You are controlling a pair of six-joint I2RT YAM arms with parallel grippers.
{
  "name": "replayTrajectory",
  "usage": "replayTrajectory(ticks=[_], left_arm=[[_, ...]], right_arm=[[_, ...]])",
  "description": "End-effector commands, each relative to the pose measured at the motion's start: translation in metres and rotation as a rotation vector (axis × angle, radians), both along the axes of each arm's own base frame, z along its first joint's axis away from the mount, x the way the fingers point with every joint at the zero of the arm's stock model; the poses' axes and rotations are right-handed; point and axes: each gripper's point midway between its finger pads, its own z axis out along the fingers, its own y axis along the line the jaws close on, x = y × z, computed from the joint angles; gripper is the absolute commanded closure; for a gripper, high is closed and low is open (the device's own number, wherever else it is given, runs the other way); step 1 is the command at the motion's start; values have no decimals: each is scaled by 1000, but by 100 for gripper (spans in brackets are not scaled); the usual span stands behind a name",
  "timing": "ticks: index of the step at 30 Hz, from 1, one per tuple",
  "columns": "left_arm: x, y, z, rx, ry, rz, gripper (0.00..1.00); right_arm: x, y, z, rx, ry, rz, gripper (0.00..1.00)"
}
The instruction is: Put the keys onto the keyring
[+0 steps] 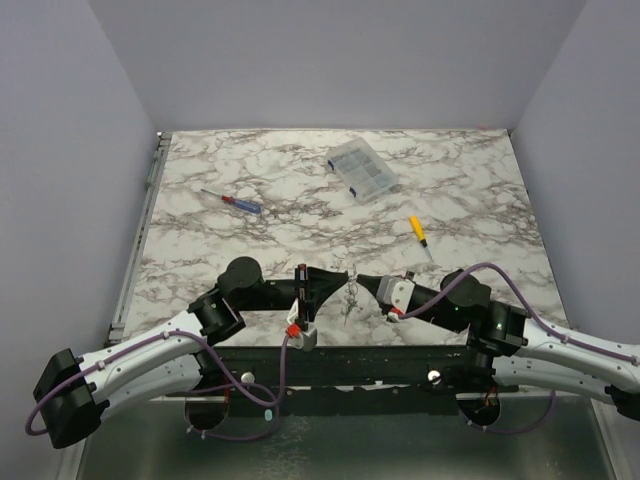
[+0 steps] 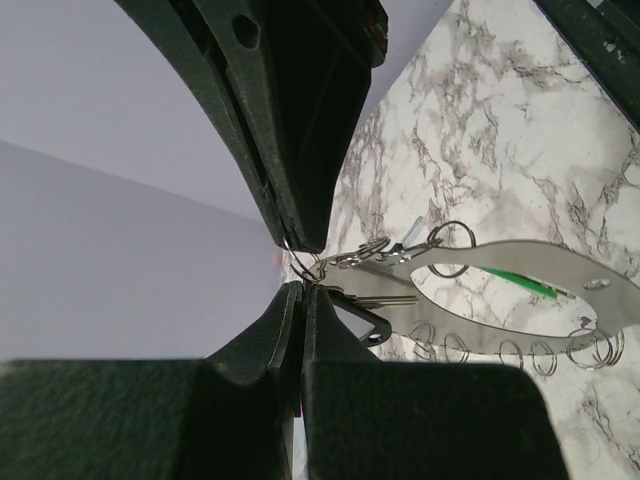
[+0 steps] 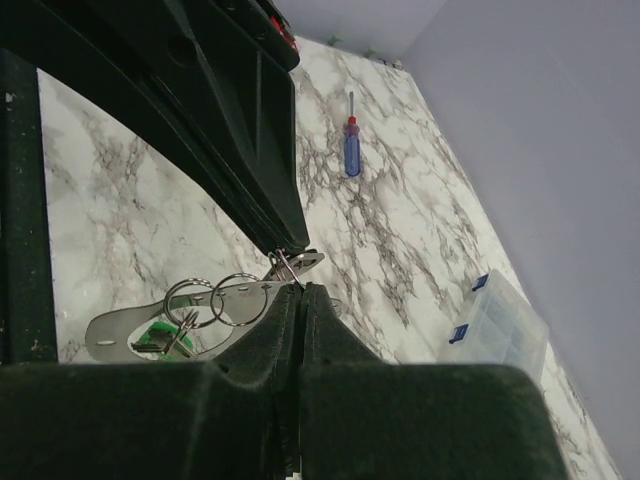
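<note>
Both grippers meet tip to tip above the table's near edge. My left gripper [image 1: 340,281] [image 2: 301,288] is shut, pinching a small wire keyring [image 2: 305,265]. From the other side, my right gripper [image 1: 364,284] [image 3: 302,290] is shut on the same keyring [image 3: 285,267]. Below the two tips hangs a silvery cluster [image 1: 348,302]. It holds a thin key [image 2: 385,298], a flat oval metal plate [image 2: 520,290] [image 3: 120,328] with several small rings, and two larger rings [image 3: 215,299]. A green tag [image 3: 152,337] shows behind the plate.
A blue-handled screwdriver [image 1: 238,203] [image 3: 351,150] lies at the left middle of the marble table [image 1: 250,250]. On the right lies a yellow-handled screwdriver [image 1: 418,232]. A clear plastic parts box [image 1: 361,170] [image 3: 500,325] sits at the back.
</note>
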Motion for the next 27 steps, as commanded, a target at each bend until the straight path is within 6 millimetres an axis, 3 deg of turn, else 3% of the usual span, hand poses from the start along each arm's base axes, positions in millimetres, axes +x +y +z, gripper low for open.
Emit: replayTrajectory(ticks=[1,18,27], left_arm=[[-11,0,-14,47,-30,-45,100],[-6,2,-12,47,-37,-9,100],[-3,5,-12,42,-40,12,74]], right_arm=[[-1,3,9,41,-4,3,99],[-1,5,7,31,1,6,99],[-1,4,8,36,0,6,99]])
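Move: The metal keyring plate hangs edge-on right under the nearly touching fingertips, its middle about 6 cm below both hands, some 1 cm right of the left hand's point and 1 cm left of the right's. Its split ring is in the right fingers, about 2 cm to the left hand's right. The small black tag sits about 1 cm right and 2 cm below the left hand, 1 cm forward; the green tag is some 9 cm below and 2 cm back. The left fingers end their pinch beside the split ring. Still shut, the left hand first sinks about 1 cm and eases back slightly, then stops and parts its fingers by roughly a fifth of their full opening, rising only a touch. The right hand stays shut on the split ring as the support, settling about half a centimetre lower. ##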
